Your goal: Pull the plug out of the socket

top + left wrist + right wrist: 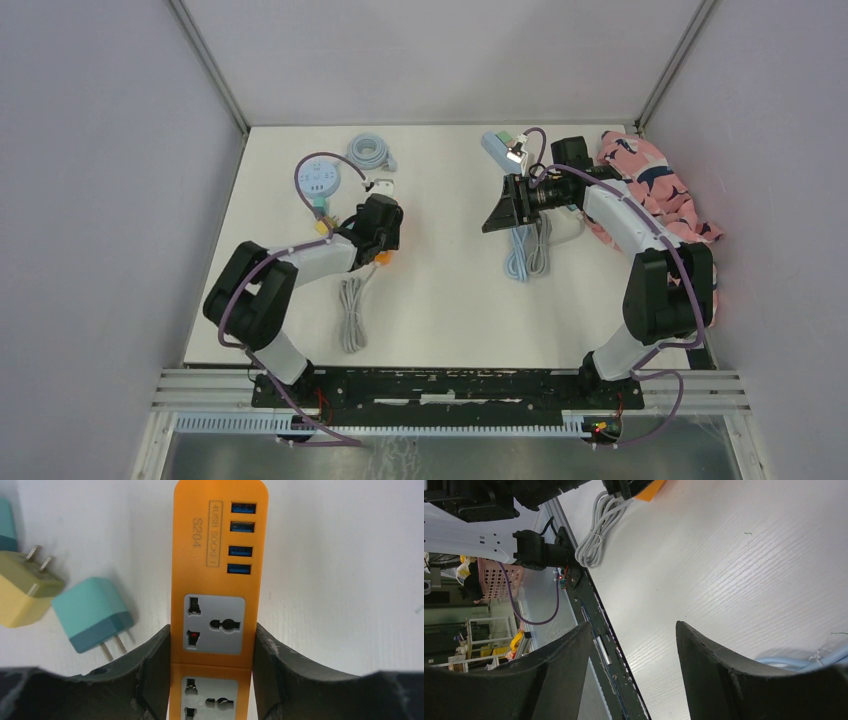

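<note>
An orange socket strip (pixel 220 540) with USB ports lies on the white table. My left gripper (pixel 212 627) is shut on it, one finger pressed on each long side. The two sockets I see in it are empty. Just to its left lie a loose teal plug (pixel 92 614) and a loose yellow plug (pixel 22 595), prongs bare. From above, the left gripper (pixel 380 235) covers most of the strip (pixel 383 258). My right gripper (pixel 497 215) hangs open above the table's middle right, pointing left, with nothing between its fingers (pixel 704 655).
A round white socket (pixel 320 182) and a coiled blue cable (pixel 370 152) lie at the back left. A light blue strip (pixel 495 147) with a green plug (pixel 517 152), a blue-grey cable bundle (pixel 528 250) and pink cloth (pixel 650 185) are on the right. A grey cable bundle (pixel 352 310) lies near the front.
</note>
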Motion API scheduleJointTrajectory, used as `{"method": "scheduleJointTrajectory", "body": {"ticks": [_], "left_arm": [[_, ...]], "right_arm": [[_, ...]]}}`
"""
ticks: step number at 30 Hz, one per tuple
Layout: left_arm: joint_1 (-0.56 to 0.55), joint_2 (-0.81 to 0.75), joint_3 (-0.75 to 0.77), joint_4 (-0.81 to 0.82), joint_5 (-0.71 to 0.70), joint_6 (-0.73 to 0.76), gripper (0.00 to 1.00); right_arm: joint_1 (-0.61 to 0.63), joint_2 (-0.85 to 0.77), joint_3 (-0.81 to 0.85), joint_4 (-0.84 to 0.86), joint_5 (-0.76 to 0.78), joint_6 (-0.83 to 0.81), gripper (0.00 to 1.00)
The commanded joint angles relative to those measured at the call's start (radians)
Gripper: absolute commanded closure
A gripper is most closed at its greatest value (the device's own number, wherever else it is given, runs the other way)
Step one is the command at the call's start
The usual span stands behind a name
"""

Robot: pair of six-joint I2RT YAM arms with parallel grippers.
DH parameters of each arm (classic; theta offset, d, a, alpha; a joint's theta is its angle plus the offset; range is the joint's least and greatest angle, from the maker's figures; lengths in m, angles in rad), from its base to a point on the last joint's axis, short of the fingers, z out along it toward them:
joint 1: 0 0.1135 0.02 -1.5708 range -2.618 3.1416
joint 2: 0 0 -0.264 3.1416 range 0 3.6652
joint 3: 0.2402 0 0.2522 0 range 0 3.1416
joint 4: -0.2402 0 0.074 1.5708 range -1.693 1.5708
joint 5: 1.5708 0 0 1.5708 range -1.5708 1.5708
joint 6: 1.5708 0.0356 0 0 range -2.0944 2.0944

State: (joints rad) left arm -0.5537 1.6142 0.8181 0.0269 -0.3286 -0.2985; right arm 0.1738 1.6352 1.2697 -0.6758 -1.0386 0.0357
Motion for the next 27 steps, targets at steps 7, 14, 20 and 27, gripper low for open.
{"method": "scheduleJointTrajectory", "body": {"ticks": [7,14,20,27], "left_arm": [[0.085,0.134,0.225,-0.039,-0.187,-0.102,0.97],[0.138,0.183,0.295,-0.050,-0.153,-0.092,0.97],[0.179,0.218,0.351,-0.053,-0.110,-0.107,0.97],[0.229,0.282,0.449,-0.107,-0.121,-0.165,0.97]], "right_arm": [[-0.007,-0.035,0.032,0.005,-0.031,-0.017,0.32],[-0.009,-0.035,0.034,0.005,-0.033,-0.016,0.32],[-0.010,-0.035,0.033,0.005,-0.034,-0.016,0.32],[-0.013,-0.039,0.032,0.002,-0.036,-0.016,0.32]]}}
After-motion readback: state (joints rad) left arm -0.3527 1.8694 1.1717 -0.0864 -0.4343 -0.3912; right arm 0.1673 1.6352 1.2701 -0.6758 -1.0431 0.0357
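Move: The left hand already holds the orange strip, some 5 cm over the table. Its goal seems to be the open table patch about 12 cm ahead and 7 cm left. The nearest teal plug lies level with the hand, 9 cm left; the yellow plug 14 cm left and 2 cm ahead; the round blue socket 18 cm left, 14 cm ahead; the blue coil 6 cm left, 21 cm ahead. From the right hand, that patch is roughly 18 cm ahead, 30 cm left and 18 cm down. Still pinching the orange strip by its sides, the left hand carries it forward about 10 cm and left about 6 cm, low over the table past the loose plugs, towards the gap between the round blue socket and the blue coil. It swings the strip some 20 degrees counter-clockwise on the way and trails the grey cable. ##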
